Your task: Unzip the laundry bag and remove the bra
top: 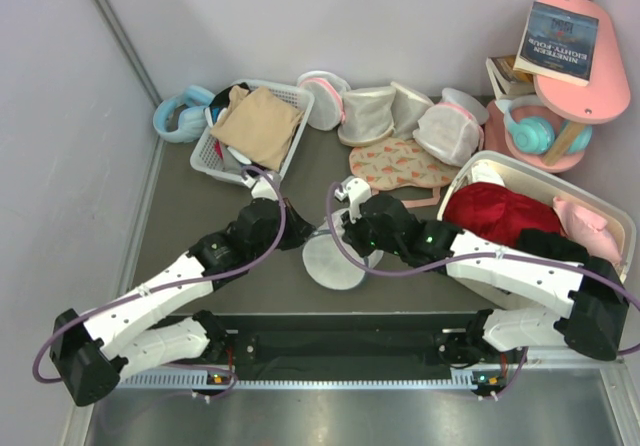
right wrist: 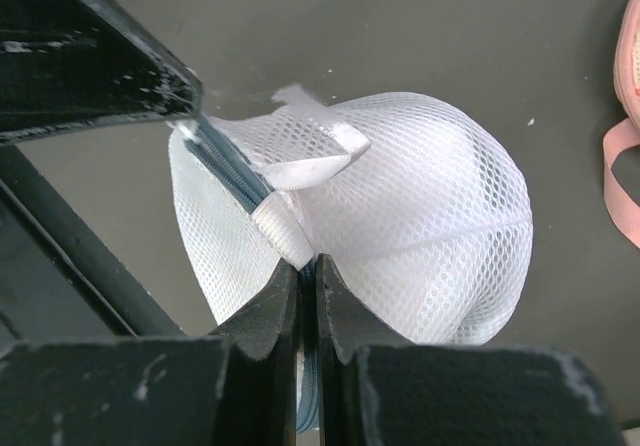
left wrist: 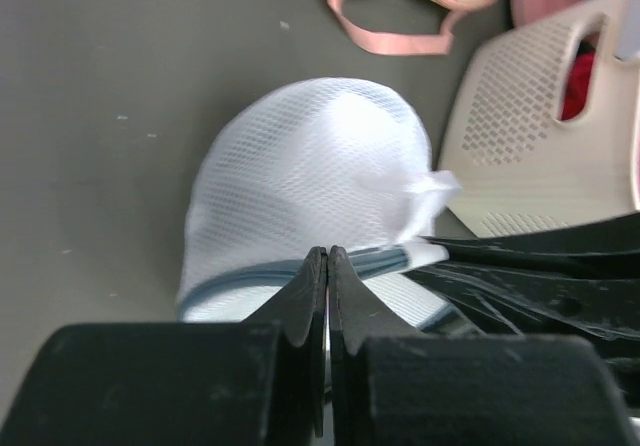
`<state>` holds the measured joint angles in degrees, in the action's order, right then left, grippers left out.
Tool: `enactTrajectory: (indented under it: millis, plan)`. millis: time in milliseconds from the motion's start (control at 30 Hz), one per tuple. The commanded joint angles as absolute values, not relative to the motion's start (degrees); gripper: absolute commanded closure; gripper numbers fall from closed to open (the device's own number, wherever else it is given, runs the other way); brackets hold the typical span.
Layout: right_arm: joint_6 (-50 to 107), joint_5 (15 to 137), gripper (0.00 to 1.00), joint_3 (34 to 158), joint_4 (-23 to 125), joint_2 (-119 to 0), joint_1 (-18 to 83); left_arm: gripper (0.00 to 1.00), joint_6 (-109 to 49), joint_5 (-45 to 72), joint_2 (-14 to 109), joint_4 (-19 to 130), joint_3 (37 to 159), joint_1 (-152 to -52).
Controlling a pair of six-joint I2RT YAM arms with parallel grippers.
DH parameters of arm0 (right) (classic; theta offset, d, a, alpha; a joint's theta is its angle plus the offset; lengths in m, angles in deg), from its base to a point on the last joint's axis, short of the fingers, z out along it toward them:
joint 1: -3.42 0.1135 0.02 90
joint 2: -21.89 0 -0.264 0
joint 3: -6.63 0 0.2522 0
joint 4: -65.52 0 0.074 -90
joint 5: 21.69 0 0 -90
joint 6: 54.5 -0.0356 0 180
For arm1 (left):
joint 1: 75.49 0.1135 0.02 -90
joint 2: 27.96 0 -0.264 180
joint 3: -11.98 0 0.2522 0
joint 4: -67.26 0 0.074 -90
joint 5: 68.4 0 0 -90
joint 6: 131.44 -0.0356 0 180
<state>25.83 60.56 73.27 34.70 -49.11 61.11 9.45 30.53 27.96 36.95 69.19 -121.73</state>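
The laundry bag (top: pixel 336 264) is a round white mesh bag at the table's middle, between my two arms. My left gripper (top: pixel 306 234) is shut on its blue-grey zipper rim; in the left wrist view the gripper (left wrist: pixel 328 257) pinches the rim below the mesh dome (left wrist: pixel 310 166). My right gripper (top: pixel 346 229) is shut on the zipper's end by the white ribbed tab (right wrist: pixel 285 228), with the gripper (right wrist: pixel 308 266) beside the mesh dome (right wrist: pixel 430 216). The two grippers hold the rim close together. The bra is hidden; no black fabric shows through the mesh.
A white slatted basket (top: pixel 300 106) with tan cloth stands at the back left, blue headphones (top: pixel 180 114) beside it. Pink-trimmed mesh bags (top: pixel 400 111) and a floral pink piece (top: pixel 400 166) lie behind. A white bin (top: pixel 480 166) with a red garment sits right, in front of a pink shelf (top: pixel 600 96).
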Motion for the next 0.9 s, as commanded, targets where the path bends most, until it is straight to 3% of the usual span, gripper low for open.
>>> enactTrajectory:
  millis: [0,200,333,433,467,567,867]
  plan:
    - [23.99,55.83,1.00,72.24,31.11,-46.76,59.06,1.00,9.36,39.97,25.39,31.80,68.55,-121.20]
    - [23.55,57.75,1.00,70.05,31.02,-44.73,58.88,1.00,8.31,39.37,25.82,33.02,68.55,-120.58]
    - [27.49,66.79,0.99,72.50,30.50,-45.17,58.88,1.00,0.43,32.95,28.54,38.02,69.95,-120.49]
    - [30.56,67.34,0.66,77.06,27.08,-45.96,58.88,1.00,-6.43,27.42,31.26,38.74,73.81,-120.49]
    - [31.36,66.91,0.47,78.38,25.50,-46.05,58.88,1.00,-7.94,26.18,31.88,38.65,75.73,-120.49]
    - [34.35,64.88,0.27,83.39,23.91,-45.87,58.88,1.00,-11.99,22.14,33.73,38.73,78.47,-120.49]
    - [45.77,66.81,0.19,89.03,28.11,-49.64,58.79,1.00,-15.43,15.81,35.84,39.44,81.82,-120.49]
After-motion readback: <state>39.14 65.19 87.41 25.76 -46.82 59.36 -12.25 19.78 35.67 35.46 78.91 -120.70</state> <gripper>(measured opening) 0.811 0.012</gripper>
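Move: Both hands still grip the laundry bag's zipper, the right hand about 9 cm to the right of the left and roughly level with it. The bag's middle lies some 7 cm right, 3 cm back and 6 cm below the left hand, and about 2 cm left, 3 cm back and 6 cm below the right hand. From the right hand, the floral bag lies 13 cm right and 17 cm ahead; the clothes basket stands about 25 cm ahead and 15 cm left of the left hand. Leftward about 2 cm goes the left hand, pinching the zipper and drawing away from the right hand, which eases slightly right and back. The right fingers then open wide, let go of the zipper and lift some 9 cm above the bag, tipping up a little, while the shut left hand keeps its pinch, swings back right past its start, rises and turns clockwise about 20 degrees. ##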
